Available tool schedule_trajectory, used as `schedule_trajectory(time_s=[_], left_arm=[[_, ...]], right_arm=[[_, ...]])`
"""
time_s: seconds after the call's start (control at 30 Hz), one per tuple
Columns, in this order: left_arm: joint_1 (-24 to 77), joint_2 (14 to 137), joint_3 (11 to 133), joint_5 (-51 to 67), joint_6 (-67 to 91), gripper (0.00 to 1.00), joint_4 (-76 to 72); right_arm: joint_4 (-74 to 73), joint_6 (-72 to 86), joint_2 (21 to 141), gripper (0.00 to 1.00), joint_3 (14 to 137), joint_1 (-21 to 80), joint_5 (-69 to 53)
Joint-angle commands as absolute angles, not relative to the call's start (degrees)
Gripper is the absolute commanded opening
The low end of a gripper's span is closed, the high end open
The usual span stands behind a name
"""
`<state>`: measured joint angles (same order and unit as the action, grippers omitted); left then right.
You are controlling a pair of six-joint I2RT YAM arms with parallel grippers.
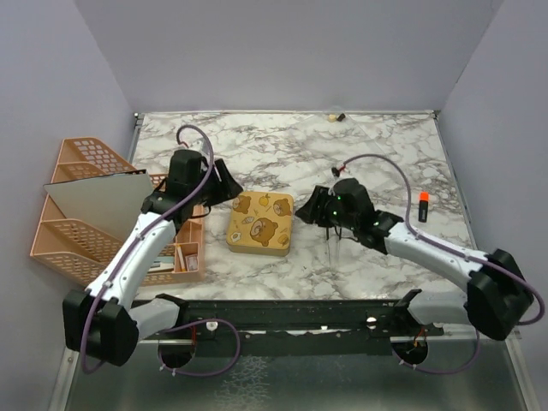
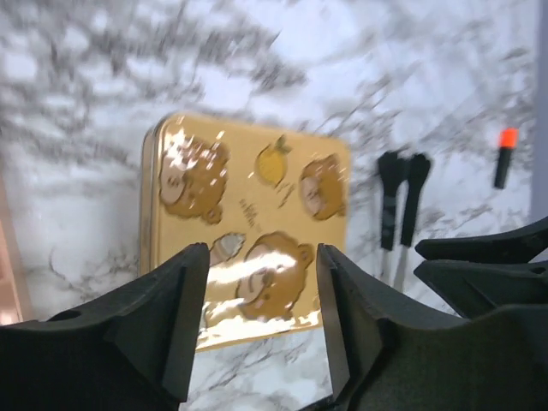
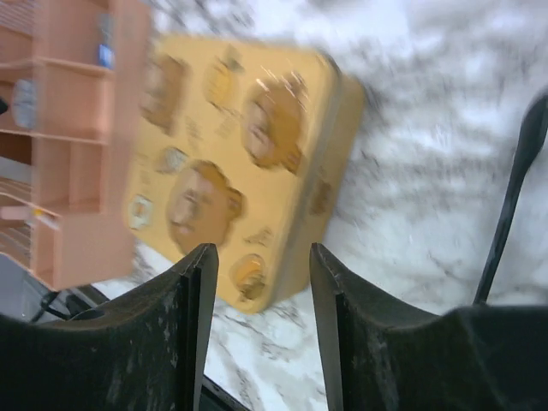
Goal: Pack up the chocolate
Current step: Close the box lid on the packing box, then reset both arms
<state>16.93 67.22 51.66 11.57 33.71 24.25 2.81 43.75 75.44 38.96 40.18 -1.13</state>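
No chocolate shows; a shut yellow square box [image 1: 260, 223] with brown bear pictures on its lid lies mid-table. My left gripper [image 1: 229, 185] hovers just beyond the box's far left corner, jaws open and empty. In the left wrist view the box [image 2: 248, 205] lies ahead of that gripper [image 2: 261, 261]. My right gripper [image 1: 306, 211] stands just right of the box, open and empty. In the right wrist view the box's corner [image 3: 257, 171] sits between and beyond the right gripper's [image 3: 261, 257] jaws, untouched.
A peach desk organizer [image 1: 94, 214] stands at the left, close to the box. Two thin black-tipped tools lie on the marble right of the box. An orange-capped marker [image 1: 423, 206] lies farther right. Two small bits [image 1: 336, 116] sit at the far edge.
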Motion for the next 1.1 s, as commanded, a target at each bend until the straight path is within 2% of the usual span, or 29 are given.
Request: schedule_trajectory(time_s=[0.0, 0.07, 0.1, 0.13, 0.17, 0.43, 0.73, 1.07], left_arm=[[16.8, 60.1, 60.0, 7.6, 28.5, 0.63, 24.7], [16.8, 57.9, 61.9, 7.0, 27.9, 0.7, 25.0], [16.8, 56.8, 62.6, 6.9, 27.5, 0.75, 25.0], [16.8, 55.7, 63.2, 7.0, 27.0, 0.9, 25.0], [16.8, 54.5, 63.6, 7.1, 26.5, 0.98, 24.9], [17.0, 47.3, 61.8, 8.7, 23.1, 0.99, 23.3], [18.6, 41.5, 52.1, 7.2, 23.8, 0.99, 17.2], [20.0, 39.6, 50.8, 3.6, 22.8, 0.99, 17.1]], right_arm=[[-14.3, 34.0, 67.2, 0.57, 50.8, 40.6, 5.7], [-19.3, 32.3, 64.8, 0.68, 55.0, 40.6, 8.0], [-21.1, 31.2, 63.5, 0.83, 56.7, 40.6, 8.9], [-22.2, 30.6, 62.1, 0.98, 58.1, 40.6, 10.0], [-23.7, 29.9, 60.7, 1.0, 59.5, 40.6, 10.9], [-31.7, 26.0, 53.4, 1.0, 67.6, 40.6, 17.5], [-28.0, 28.4, 44.8, 1.0, 59.4, 40.6, 16.0], [-29.3, 29.3, 43.2, 1.0, 60.0, 40.6, 18.0]])
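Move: The closed packing box lies about 7 cm back and 7 cm right of the left hand, some 11 cm below it. From the right hand the box is about 10 cm left, 3 cm back and 7 cm down. The black-handled tools lie roughly 9 cm right of the right hand and 7 cm back, some 9 cm below. Both hands open wide, rising from the packing box: left about 15 cm, right 22 and 10 rightwards. ##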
